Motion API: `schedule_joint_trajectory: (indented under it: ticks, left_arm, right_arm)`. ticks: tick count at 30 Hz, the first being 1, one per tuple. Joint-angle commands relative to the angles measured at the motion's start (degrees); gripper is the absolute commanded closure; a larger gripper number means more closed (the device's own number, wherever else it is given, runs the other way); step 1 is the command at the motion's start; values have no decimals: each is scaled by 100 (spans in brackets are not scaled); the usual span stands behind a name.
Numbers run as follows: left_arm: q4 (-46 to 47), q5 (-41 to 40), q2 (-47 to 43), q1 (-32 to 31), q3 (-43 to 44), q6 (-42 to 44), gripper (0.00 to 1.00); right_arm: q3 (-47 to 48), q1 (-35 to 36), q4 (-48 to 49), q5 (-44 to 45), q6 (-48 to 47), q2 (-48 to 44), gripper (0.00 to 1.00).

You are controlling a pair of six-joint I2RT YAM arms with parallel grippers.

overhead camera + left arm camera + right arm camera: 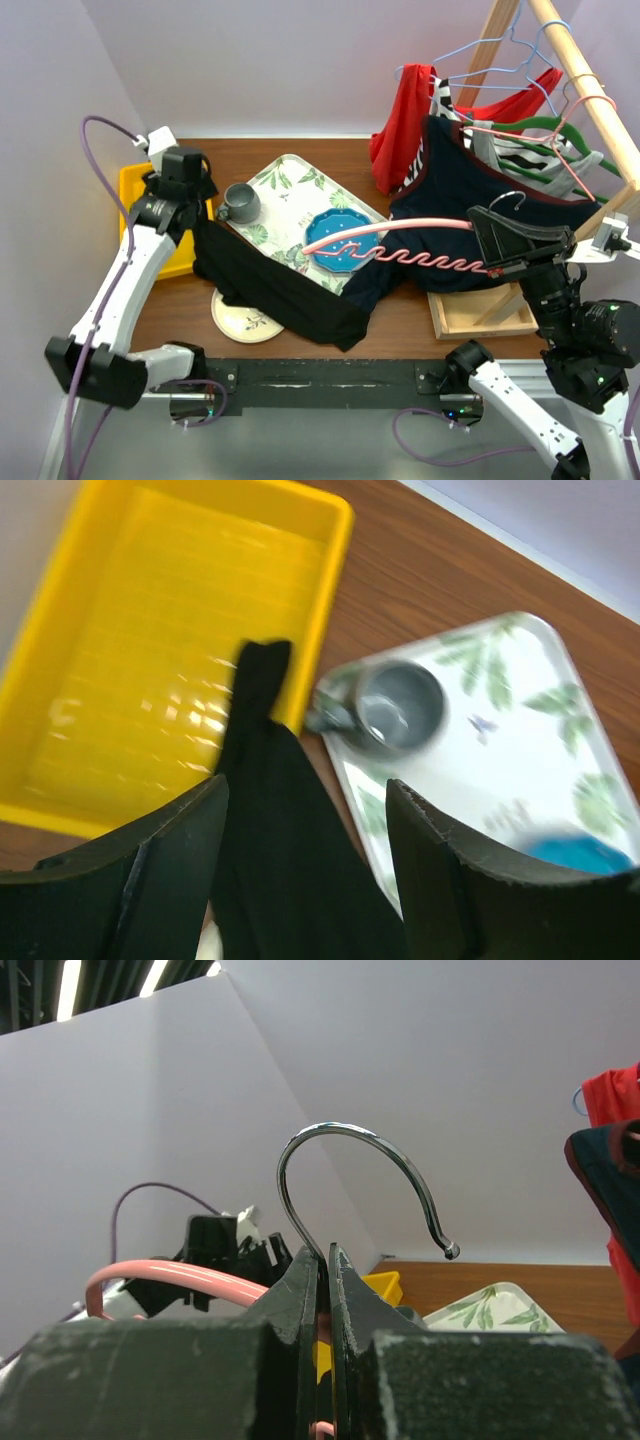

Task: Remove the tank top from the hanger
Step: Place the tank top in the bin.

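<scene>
The black tank top (280, 290) lies loose on the table, across the tray corner and a round plate, off the hanger. My left gripper (195, 212) hovers over its upper end. In the left wrist view that gripper (305, 790) is open, its fingers wide apart, with the black cloth (280, 850) below them. My right gripper (487, 235) is shut on the pink hanger (400, 226) at the neck of its metal hook and holds it bare above the table. The right wrist view shows the jaws (325, 1260) clamped under the hook (345, 1126).
A yellow bin (135, 190) stands at the far left. A leaf-print tray (290, 180) holds a grey mug (240, 203) and a blue dish (340, 240). A wooden rack (590, 80) at the right carries a red garment (400, 120), a navy garment (470, 190) and several hangers.
</scene>
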Motion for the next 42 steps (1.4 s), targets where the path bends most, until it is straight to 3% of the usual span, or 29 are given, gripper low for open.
schedule_joint_trajectory:
  ticks: [1,6,11,16,20,27,30,31,33,34,35,39,42]
  left_arm:
    - [-1297,440,-291,-761,-319,-1843,32]
    - [-1327,906,-476,-2087,-1190,-3113,30]
    - [-1369,977,-108,-2862,-1551,-4159,29]
    - [-2021,713,701,-3101,-1515,-4678,27]
    - [-1547,1029,930,-3119,-1841,-4600,28]
    - [-739,819,1149,-3119,-2245,-4433,30]
    - [-598,871,1264,-3119,-2307,-4389,39]
    - [-606,863,1282,-3119,-2316,-4406,55]
    - [-632,837,1230,-3119,-2307,-4380,76]
    - [-632,784,1194,-3119,-2290,-4354,90]
    - [-641,749,1072,-3119,-2263,-4319,97]
    - [-1183,223,746,-3119,-1730,-4318,100]
    - [-1975,-769,597,-3110,-973,-4432,100]
  right_arm:
    - [5,-7,257,185,-107,-92,100]
    - [5,-7,223,202,-116,-136,100]
    - [32,-15,161,220,-116,-145,100]
    - [76,-7,82,255,-125,-180,100]
    - [76,-7,73,255,-107,-206,100]
    - [198,-7,20,247,-160,-215,100]
    - [242,-7,-15,255,-177,-215,100]
    - [251,-7,-24,264,-195,-224,100]
    - [260,-15,-50,273,-204,-241,100]
    - [260,-7,-50,282,-204,-250,100]
    - [260,-7,-50,290,-204,-250,100]
    - [225,-7,-24,264,-186,-268,100]
    - [190,-7,-15,238,-160,-259,100]
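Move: The black tank top lies stretched out below the open left hand, its middle about 15 cm back, 18 cm right and 23 cm down. The yellow bin's middle is some 3 cm back and 4 cm left of this hand, the mug about 1 cm back and 10 cm right, and the cream plate 19 cm back and 12 cm right, all some 21 to 24 cm below. From the right hand, the tank top's middle is about 6 cm ahead, 23 cm left and 48 cm below. Down, back and to the right, the left hand leaves the bin, swinging some 15 cm sideways and sinking about 22 cm onto the tank top beside the cream plate, its open fingers tipping some 30 degrees steeper. They shut there, pinch the black cloth and start to raise it a centimetre or two. The right hand keeps the pink hanger almost still. ##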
